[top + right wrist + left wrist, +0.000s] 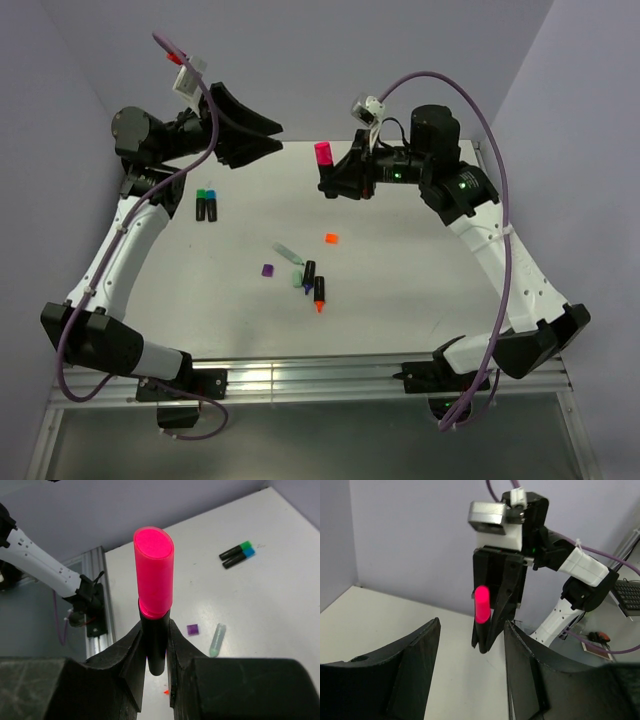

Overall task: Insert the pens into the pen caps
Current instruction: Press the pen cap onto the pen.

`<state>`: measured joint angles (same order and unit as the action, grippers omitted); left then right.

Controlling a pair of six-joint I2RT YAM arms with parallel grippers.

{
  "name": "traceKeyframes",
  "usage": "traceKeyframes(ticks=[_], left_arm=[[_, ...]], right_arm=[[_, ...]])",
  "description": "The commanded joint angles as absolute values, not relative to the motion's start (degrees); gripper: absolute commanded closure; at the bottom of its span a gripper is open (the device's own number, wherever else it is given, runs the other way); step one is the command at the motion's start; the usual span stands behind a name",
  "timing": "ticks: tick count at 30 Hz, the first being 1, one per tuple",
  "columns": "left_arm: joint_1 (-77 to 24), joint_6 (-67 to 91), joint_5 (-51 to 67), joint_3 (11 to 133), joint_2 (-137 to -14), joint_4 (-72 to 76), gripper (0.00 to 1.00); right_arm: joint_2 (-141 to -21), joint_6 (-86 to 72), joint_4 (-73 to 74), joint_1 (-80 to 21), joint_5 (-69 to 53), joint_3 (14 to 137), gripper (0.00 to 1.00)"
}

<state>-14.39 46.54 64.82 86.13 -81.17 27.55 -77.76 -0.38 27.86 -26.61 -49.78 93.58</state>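
My right gripper [330, 183] [155, 630] is shut on the black barrel of a pink pen [323, 156] [154, 580], held upright above the back of the table with a pink cap on its upper end. My left gripper [280, 137] [472, 625] hangs to its left, open, with nothing between its fingers; the pink pen [481, 605] shows just beyond them. Two capped pens, green and blue [206, 205] [238, 555], lie side by side. A purple-tipped pen [309, 273] and an orange-tipped pen [319, 295] lie mid-table, near a green cap [296, 281], a purple cap [267, 270] [192, 629] and an orange cap [331, 239].
A pale green translucent piece [288, 252] [217, 639] lies near the loose pens. A metal rail [320, 380] runs along the table's near edge, between the arm bases. Purple walls close the back and both sides.
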Motion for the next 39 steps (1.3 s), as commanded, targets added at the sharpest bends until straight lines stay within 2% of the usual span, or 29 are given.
traceKeyframes(ticks=[1,6,14,21,30,37,39], left_arm=[[-15.2,55.3,65.8,85.3,-79.4,39.6,0.4],[-17.5,53.1,64.5,86.6,-81.2,36.1,0.41],[-20.8,42.6,58.3,90.6,-84.3,20.5,0.41],[-23.4,34.7,56.3,94.4,-85.7,11.3,0.45],[-25.9,34.6,59.3,91.0,-85.3,12.6,0.51],[-26.0,36.2,63.1,90.0,-85.7,15.3,0.69],[-26.0,36.6,65.8,89.5,-85.8,18.4,0.85]], right_arm=[[-76.5,-3.3,25.6,-26.7,-52.6,92.4,1.0],[-76.6,-3.7,25.6,-27.4,-51.2,91.5,1.0],[-76.6,-4.0,25.5,-28.0,-49.5,91.1,1.0],[-75.8,-3.5,25.5,-28.9,-48.2,89.6,1.0],[-76.1,-2.6,25.6,-28.9,-47.1,89.3,1.0],[-76.5,-2.7,25.6,-28.9,-48.1,90.1,1.0],[-76.5,-2.6,25.7,-28.9,-48.9,90.4,1.0]])
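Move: The pink cap, on the pen upright in the right fingers, is about 8 cm to the left hand's right, some 2 cm lower and 1 cm back from level with it. For the right hand it stands about 5 cm above, 2 cm ahead and 1 cm left. On the table, nearly 50 cm below the left hand, lie the orange cap, roughly 10 cm ahead and 10 cm right, and the pale green pen, about 6 cm ahead and 2 cm left. The left fingers close from well open to pinch the pink cap from both sides near its top. They reach it by a small swing back and up, then a run of about 6 cm rightward that sinks some 3 cm net. The right hand keeps its grip on the pen, lowering it about 3 cm with a slight tilt. ##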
